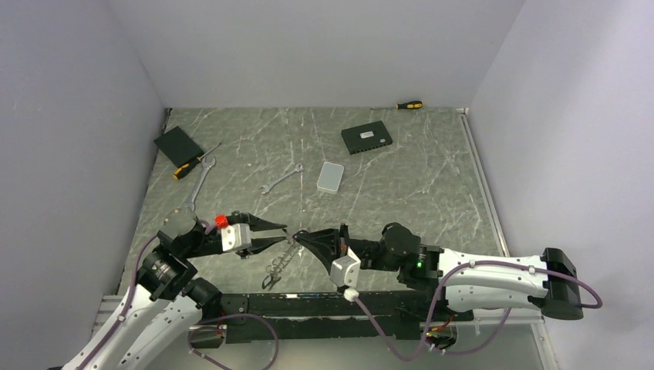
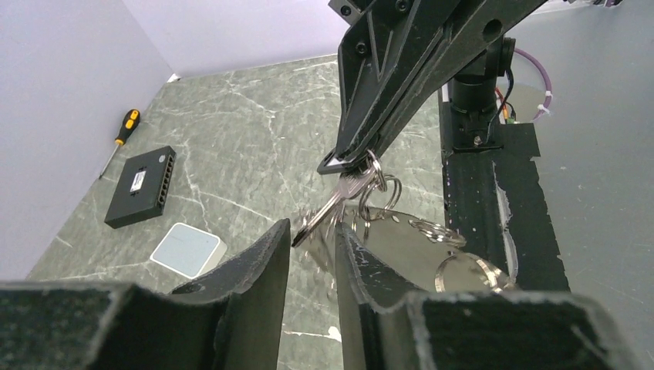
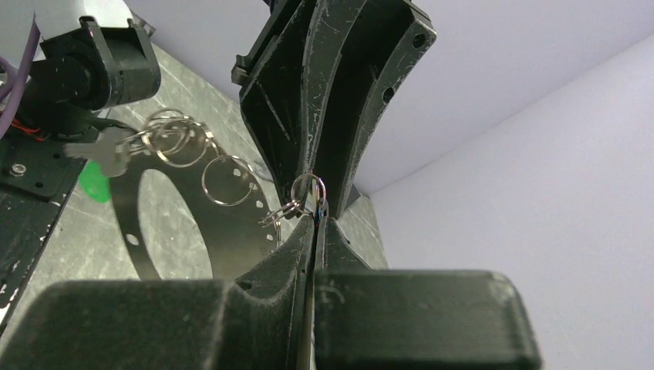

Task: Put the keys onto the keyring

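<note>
My right gripper [image 1: 299, 235] [image 3: 316, 220] is shut on a small split ring [image 3: 308, 193] of the keyring bunch and holds it above the table. A silver key [image 2: 333, 206] slants down from that grip [image 2: 351, 160]. The key's tip lies in the gap between the fingers of my left gripper [image 2: 314, 231] [image 1: 279, 231], which is open. More rings [image 3: 179, 142], a key with a green tag [image 3: 94, 183] and a wide silvery loop [image 2: 416, 247] hang below. In the top view they hang in the air above the table [image 1: 278, 266].
A long wrench [image 1: 202, 185], a small wrench [image 1: 281, 179] and a white box [image 1: 330, 176] lie mid-table. Behind them lie a black switch box [image 1: 367, 139], a flat black box [image 1: 178, 144] and two screwdrivers [image 1: 409, 105] [image 1: 193, 164]. The black base rail [image 1: 308, 304] runs just below the grippers.
</note>
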### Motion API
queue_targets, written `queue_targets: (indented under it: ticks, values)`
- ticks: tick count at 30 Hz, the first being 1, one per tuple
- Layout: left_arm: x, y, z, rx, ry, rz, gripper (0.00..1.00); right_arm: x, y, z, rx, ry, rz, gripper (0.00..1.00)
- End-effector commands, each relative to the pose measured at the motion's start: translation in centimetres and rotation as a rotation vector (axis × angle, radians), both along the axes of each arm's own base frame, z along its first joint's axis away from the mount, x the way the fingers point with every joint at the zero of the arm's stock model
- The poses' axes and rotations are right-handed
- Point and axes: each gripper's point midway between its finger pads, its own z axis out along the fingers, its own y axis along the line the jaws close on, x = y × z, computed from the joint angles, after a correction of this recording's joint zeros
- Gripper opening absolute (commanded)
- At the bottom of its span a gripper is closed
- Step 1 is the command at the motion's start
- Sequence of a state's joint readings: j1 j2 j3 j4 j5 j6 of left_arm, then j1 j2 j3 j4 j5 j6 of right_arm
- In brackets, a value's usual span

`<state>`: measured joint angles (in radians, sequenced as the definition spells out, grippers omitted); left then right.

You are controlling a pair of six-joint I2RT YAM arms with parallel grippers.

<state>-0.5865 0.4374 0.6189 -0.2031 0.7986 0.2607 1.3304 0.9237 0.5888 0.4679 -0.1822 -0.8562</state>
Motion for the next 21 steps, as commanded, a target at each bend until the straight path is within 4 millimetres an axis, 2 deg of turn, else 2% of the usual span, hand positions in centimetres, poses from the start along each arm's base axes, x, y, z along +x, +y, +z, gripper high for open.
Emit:
queue_targets:
  ticks: [1, 4, 6, 12, 14, 16, 19, 21]
  values:
    - [-0.3, -0.3, 0.9, -0.014, -0.043, -0.04, 0.31, -0.4, 0.0, 4.1, 0.136, -0.008, 0.02, 0.0]
    - [-0.4, -0.3, 0.9, -0.011, -0.046, -0.042, 0.2, -0.5, 0.1, 4.1, 0.141, -0.002, 0.029, 0.0]
    - [-0.4, -0.3, 0.9, -0.009, -0.05, -0.045, 0.02, -0.6, 0.1, 4.2, 0.144, 0.0, 0.033, 0.0]
    - [-0.4, -0.1, 0.9, -0.003, -0.058, -0.033, 0.0, 0.1, 0.3, 3.6, 0.102, 0.021, -0.005, 0.02]
    - [-0.2, 0.1, 1.0, -0.005, -0.067, -0.017, 0.0, 0.5, 0.2, 3.3, 0.091, 0.029, -0.027, 0.17]
    - [-0.1, 0.2, 1.0, -0.004, -0.069, -0.008, 0.0, 1.0, -0.1, 2.6, 0.082, 0.031, -0.059, 0.45]
    - [0.1, 0.2, 0.9, 0.002, -0.067, 0.006, 0.0, 2.1, -0.6, 1.6, 0.063, 0.045, -0.123, 0.62]
    - [0.3, 0.3, 0.8, 0.006, -0.066, 0.013, 0.0, 2.7, -1.0, 0.5, 0.032, 0.053, -0.161, 0.67]
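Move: The key, still pinched by the shut right fingers, sticks out into the half-open left gripper. Its middle is about 2 cm to the right of the left hand, level with it, and about 2 cm to the left of the right hand. Its small rings sit 3 cm to the left hand's right and 1 cm back, and the curved metal plate hangs roughly 7 cm back and 6 cm below that hand, straight in line sideways. The left hand all but stays in place and closes from about a third open to shut, pinching the key between its pads, then sinks about 1 cm with its hold kept. Once that grip is made, the right fingers spread to well over half open and let go, and the right hand eases about 2 cm forward and 1 cm up, turning slightly clockwise, with one open finger still close to the rings. ##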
